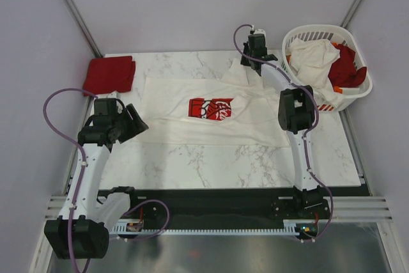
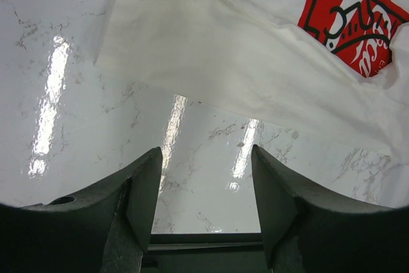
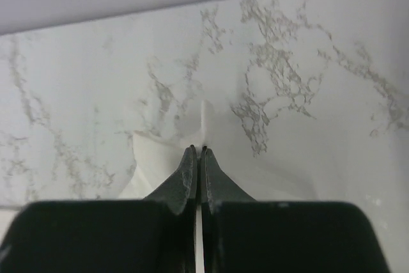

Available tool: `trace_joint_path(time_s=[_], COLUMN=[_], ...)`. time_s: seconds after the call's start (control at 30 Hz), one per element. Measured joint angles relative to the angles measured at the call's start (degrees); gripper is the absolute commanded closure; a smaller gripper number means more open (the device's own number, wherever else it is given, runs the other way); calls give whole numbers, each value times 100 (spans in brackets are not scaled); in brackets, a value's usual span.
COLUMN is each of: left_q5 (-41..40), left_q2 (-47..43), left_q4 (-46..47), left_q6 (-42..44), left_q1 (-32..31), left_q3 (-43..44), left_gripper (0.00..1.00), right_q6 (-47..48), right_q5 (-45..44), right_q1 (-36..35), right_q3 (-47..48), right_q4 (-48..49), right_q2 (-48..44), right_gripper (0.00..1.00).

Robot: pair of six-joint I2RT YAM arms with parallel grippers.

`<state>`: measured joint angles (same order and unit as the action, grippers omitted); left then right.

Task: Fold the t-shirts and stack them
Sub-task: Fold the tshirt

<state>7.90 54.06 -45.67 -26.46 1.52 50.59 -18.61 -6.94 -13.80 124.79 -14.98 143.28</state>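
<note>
A cream-white t-shirt (image 1: pixel 211 119) with a red graphic (image 1: pixel 211 108) lies spread across the marble table. My right gripper (image 1: pixel 250 65) is at the shirt's far right corner. In the right wrist view its jaws (image 3: pixel 198 150) are shut, pinching a thin raised fold of the cream cloth (image 3: pixel 160 161). My left gripper (image 1: pixel 137 123) stands open just over the shirt's left edge. In the left wrist view its fingers (image 2: pixel 206 158) hold nothing, with bare marble between them, and the shirt (image 2: pixel 243 75) and graphic (image 2: pixel 351 23) lie ahead. A folded red t-shirt (image 1: pixel 110 73) rests at the back left.
A white slatted laundry basket (image 1: pixel 350 97) at the back right holds a cream t-shirt (image 1: pixel 314 59) and red ones (image 1: pixel 345 68). Bare marble (image 1: pixel 217 164) runs between the spread shirt and the near edge. Walls close in at the back and both sides.
</note>
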Motion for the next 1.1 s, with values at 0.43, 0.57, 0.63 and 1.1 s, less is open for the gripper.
trace_joint_path(time_s=[0.43, 0.57, 0.63, 1.1], left_q5=[-544, -699, -752, -1217], left_q2=[2249, 3480, 4068, 7469], left_q4=[214, 649, 802, 1005], left_q6=[-2, -2, 0, 658], left_q1=[-13, -37, -50, -352], left_q3=[1445, 2658, 3191, 6164], left_gripper=[37, 39, 40, 38], right_q6=[450, 446, 446, 160], right_q5=[59, 70, 68, 310], right_q1=[-190, -190, -190, -192], right_q3=[-1047, -1478, -1596, -2210], right_q4=[732, 719, 708, 811], right_q2=[-1390, -1390, -1390, -1810], right_gripper=[100, 100, 100, 100])
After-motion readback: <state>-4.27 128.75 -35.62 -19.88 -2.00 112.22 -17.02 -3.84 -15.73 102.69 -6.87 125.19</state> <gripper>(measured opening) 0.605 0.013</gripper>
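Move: The far-left corner of the t-shirt is about 36 cm ahead of my left hand, some 3 cm to its left and 15 cm below. The folded red shirt lies about 12 cm left of that corner and roughly level with it. The red print is about 20 cm ahead and 20 cm right of my left hand. My right hand already pinches the shirt's far edge; from it, the print lies roughly 20 cm back and 11 cm left, with the basket's middle about 27 cm right and 3 cm ahead. My left hand swings out about 30 cm forward over the shirt's left side towards its far-left corner, fingers staying open, sinking some 8 cm, mostly late, and rolling its left side up a little. Meanwhile my right hand keeps its pinch, whips the cloth up about 11 cm, drops back roughly half of that and draws it back 5 cm or so. ##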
